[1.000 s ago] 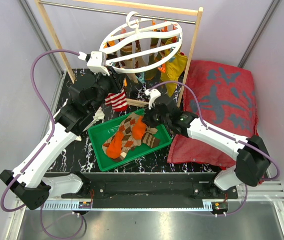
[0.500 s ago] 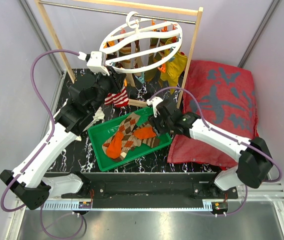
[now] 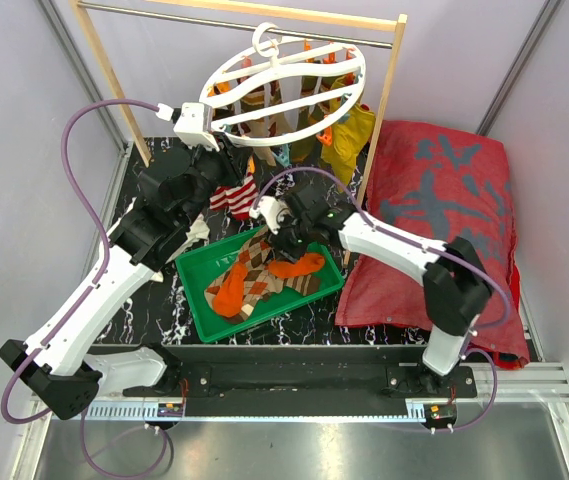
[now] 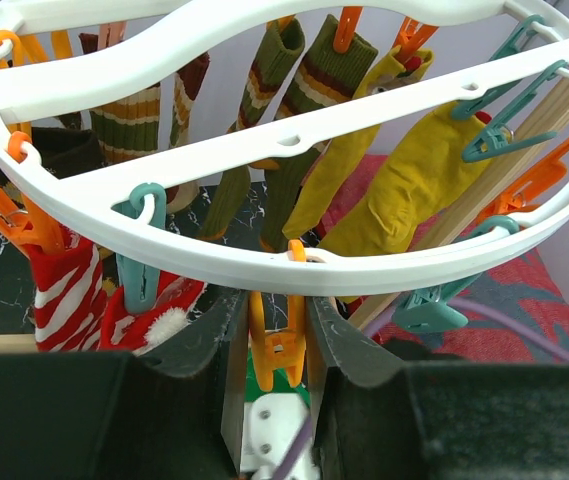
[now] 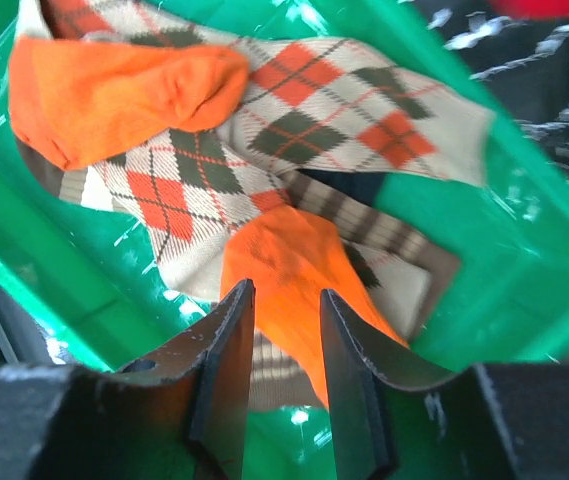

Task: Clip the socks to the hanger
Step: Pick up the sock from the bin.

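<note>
The white ring hanger (image 3: 284, 90) hangs from the rack, with striped, olive and yellow socks (image 4: 404, 190) clipped on. A red-and-white striped sock (image 3: 234, 197) hangs at its near side. My left gripper (image 4: 276, 310) is shut on an orange clip (image 4: 276, 345) under the ring's front rim. My right gripper (image 5: 286, 295) hovers open over the green tray (image 3: 199, 300), just above a plain orange sock (image 5: 284, 270). A second orange sock (image 5: 124, 95) and argyle socks (image 5: 314, 110) lie in the same tray.
The wooden rack frame (image 3: 384, 110) stands behind the tray, its right post beside my right arm. A big red cushion (image 3: 444, 200) fills the table's right side. The tabletop is black marble (image 3: 164, 320). Purple cables loop off both arms.
My right gripper let go of the orange sock, which now lies flat in the tray. The gripper then swung left over the tray. The left arm has not moved.
</note>
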{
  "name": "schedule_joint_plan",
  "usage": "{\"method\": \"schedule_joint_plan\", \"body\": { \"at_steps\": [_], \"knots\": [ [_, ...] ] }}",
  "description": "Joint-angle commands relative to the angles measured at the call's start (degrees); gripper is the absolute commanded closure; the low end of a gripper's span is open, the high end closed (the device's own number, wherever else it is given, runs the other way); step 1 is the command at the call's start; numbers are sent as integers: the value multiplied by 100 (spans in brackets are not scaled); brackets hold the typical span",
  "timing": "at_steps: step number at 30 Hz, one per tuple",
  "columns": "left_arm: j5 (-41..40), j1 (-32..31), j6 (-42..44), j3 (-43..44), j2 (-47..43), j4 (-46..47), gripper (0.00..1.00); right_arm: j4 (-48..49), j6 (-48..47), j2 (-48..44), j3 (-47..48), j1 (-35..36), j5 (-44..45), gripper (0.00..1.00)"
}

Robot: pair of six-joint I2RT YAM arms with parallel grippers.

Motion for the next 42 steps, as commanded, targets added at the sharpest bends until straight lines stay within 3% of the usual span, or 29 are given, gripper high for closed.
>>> {"method": "schedule_joint_plan", "body": {
  "at_steps": [1,10,15,19,27,31,37,42],
  "knots": [
    [159,-29,-74,183,-131,-48,100,-156,-423,520,370,12,-570,59],
    [239,-29,-135,175,-78,-48,100,-262,-388,1128,423,21,-816,64],
    [239,-29,-144,175,-104,-65,100,-262,-265,962,327,21,-738,79],
    [186,-29,-118,166,-131,-56,100,-227,-115,532,186,21,-658,98],
    [186,-38,-153,148,-183,-83,100,300,359,-118,-305,21,-500,100],
    [151,-38,-188,166,-227,-74,100,1133,780,-969,-832,21,-491,100],
    [204,-38,-372,140,-219,-57,100,3213,1519,-2051,-1747,21,18,100],
    [239,-38,-469,87,-201,-21,100,4289,1880,-2466,-2002,21,317,100]
  ]
}}
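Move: The loose orange sock lies in the green bin under my right hand, its middle about 8 cm below, 3 cm back and 2 cm to the right. The brown striped sock is some 6 cm back and 3 cm right of my hand, the argyle socks about 6 back and 8 left, the other orange sock roughly 9 back and 12 left. From my left hand at the hanger rim, the loose sock is some 37 cm below, 6 back and 9 right. I drop my right hand, part-open, about 7 cm down onto the loose orange sock, easing back slightly, and pinch its cloth between my fingertips as they shut fully. Then I lift straight up, slowly at first and then fast, some 18 cm out of the bin, tilting my fingers up from their steep downward slant by about 30 degrees. ##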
